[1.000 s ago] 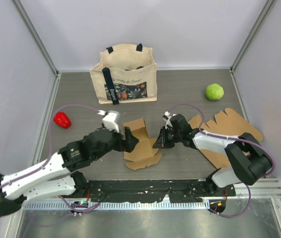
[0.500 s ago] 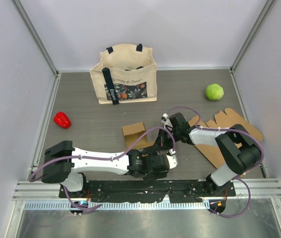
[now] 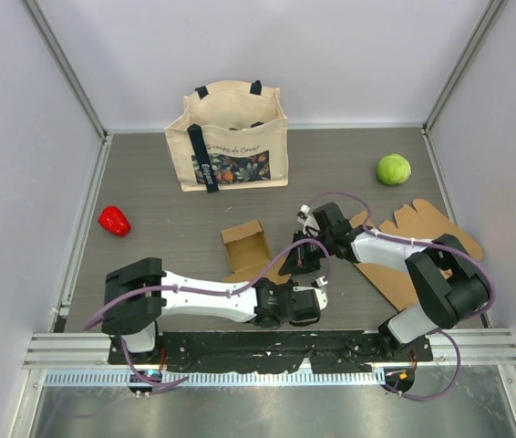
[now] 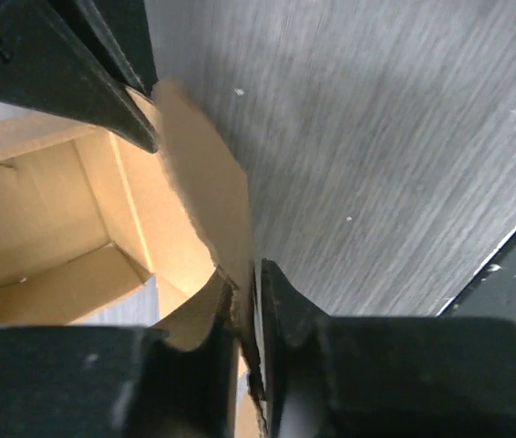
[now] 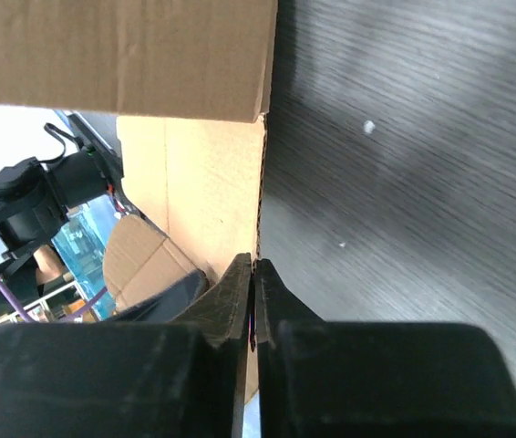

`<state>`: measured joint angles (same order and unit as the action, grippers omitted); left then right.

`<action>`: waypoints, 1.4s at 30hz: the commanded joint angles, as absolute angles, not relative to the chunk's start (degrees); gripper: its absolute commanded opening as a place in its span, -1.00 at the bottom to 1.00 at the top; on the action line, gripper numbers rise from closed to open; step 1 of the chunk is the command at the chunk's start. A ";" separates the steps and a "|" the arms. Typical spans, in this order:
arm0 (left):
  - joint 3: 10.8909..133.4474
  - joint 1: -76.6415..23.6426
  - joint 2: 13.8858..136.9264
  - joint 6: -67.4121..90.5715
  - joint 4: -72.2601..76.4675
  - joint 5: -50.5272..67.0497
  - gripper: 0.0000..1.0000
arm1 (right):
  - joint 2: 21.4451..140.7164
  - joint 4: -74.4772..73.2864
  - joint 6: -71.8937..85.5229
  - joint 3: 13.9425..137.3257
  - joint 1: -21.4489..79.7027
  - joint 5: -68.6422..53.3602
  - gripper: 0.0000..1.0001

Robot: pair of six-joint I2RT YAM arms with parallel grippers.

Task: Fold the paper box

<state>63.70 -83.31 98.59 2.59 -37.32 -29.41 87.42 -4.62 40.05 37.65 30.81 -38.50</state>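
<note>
The paper box (image 3: 245, 243) is a small brown cardboard carton, half folded and open on top, at mid-table. My right gripper (image 3: 297, 258) holds its right side; in the right wrist view the jaws (image 5: 253, 274) are pressed shut on the thin edge of a box wall (image 5: 208, 182). My left arm reaches across the front, its gripper (image 3: 298, 286) at the box's near right corner. In the left wrist view that gripper (image 4: 256, 297) is shut on a ragged flap (image 4: 205, 182), with the box's inside (image 4: 53, 228) to the left.
A cream tote bag (image 3: 229, 137) stands at the back. A green ball (image 3: 393, 169) lies at the back right and a red object (image 3: 114, 220) at the left. A flat cardboard sheet (image 3: 427, 228) lies under my right arm. Grey walls enclose the table.
My left arm swung from the box's left side round to its near right corner, and its jaws closed on a flap. The box turned slightly. The right gripper kept its hold.
</note>
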 commanded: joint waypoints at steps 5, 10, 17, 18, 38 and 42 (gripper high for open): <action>69.08 -83.24 90.54 4.74 -43.24 -32.08 -0.93 | 79.99 -21.93 30.33 51.40 26.99 -25.35 0.04; 70.49 -78.94 82.46 15.45 -46.14 -26.12 -1.00 | 75.33 -28.65 29.18 62.21 21.19 -0.65 0.25; 74.52 -61.74 68.04 42.68 -46.67 -20.58 -1.00 | 80.66 -34.00 26.37 69.52 19.07 13.45 0.36; 74.88 -59.44 66.03 45.67 -46.50 -19.52 -1.00 | 81.47 -34.80 26.19 70.22 19.07 13.53 0.36; 100.03 -39.65 85.60 109.76 -86.57 -16.00 -1.00 | 80.14 -19.77 19.42 54.57 25.58 8.95 0.41; 93.72 -35.35 85.96 115.92 -85.00 -13.36 -1.00 | 86.65 -19.34 23.81 57.56 27.42 18.09 0.41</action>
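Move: The lid flap of the paper box is already between the left fingers, at its near end, with the open tray about 12 cm ahead, 9 cm to the left and a few centimetres lower. The right hand still pinches the same flap's edge, the tray some 9 cm to its left, 4 cm ahead and slightly lower; from this hand a small white tag lies about 10 cm ahead and 6 cm right, and the spare cardboard sheet roughly 27 cm right and 2 cm ahead, both flat on the table. The left fingers finish closing on the lid flap and lift the box by it, rising some 26 cm before sinking about 5 cm, while the hand swings forward and left and the wrist turns far round counter-clockwise. Meanwhile the right fingers open wide and let the flap go, and that hand backs off forward and to the right, each by 12 to 14 cm, arching up and down again to hover open near the white tag, its fingers tipped steeper down. ##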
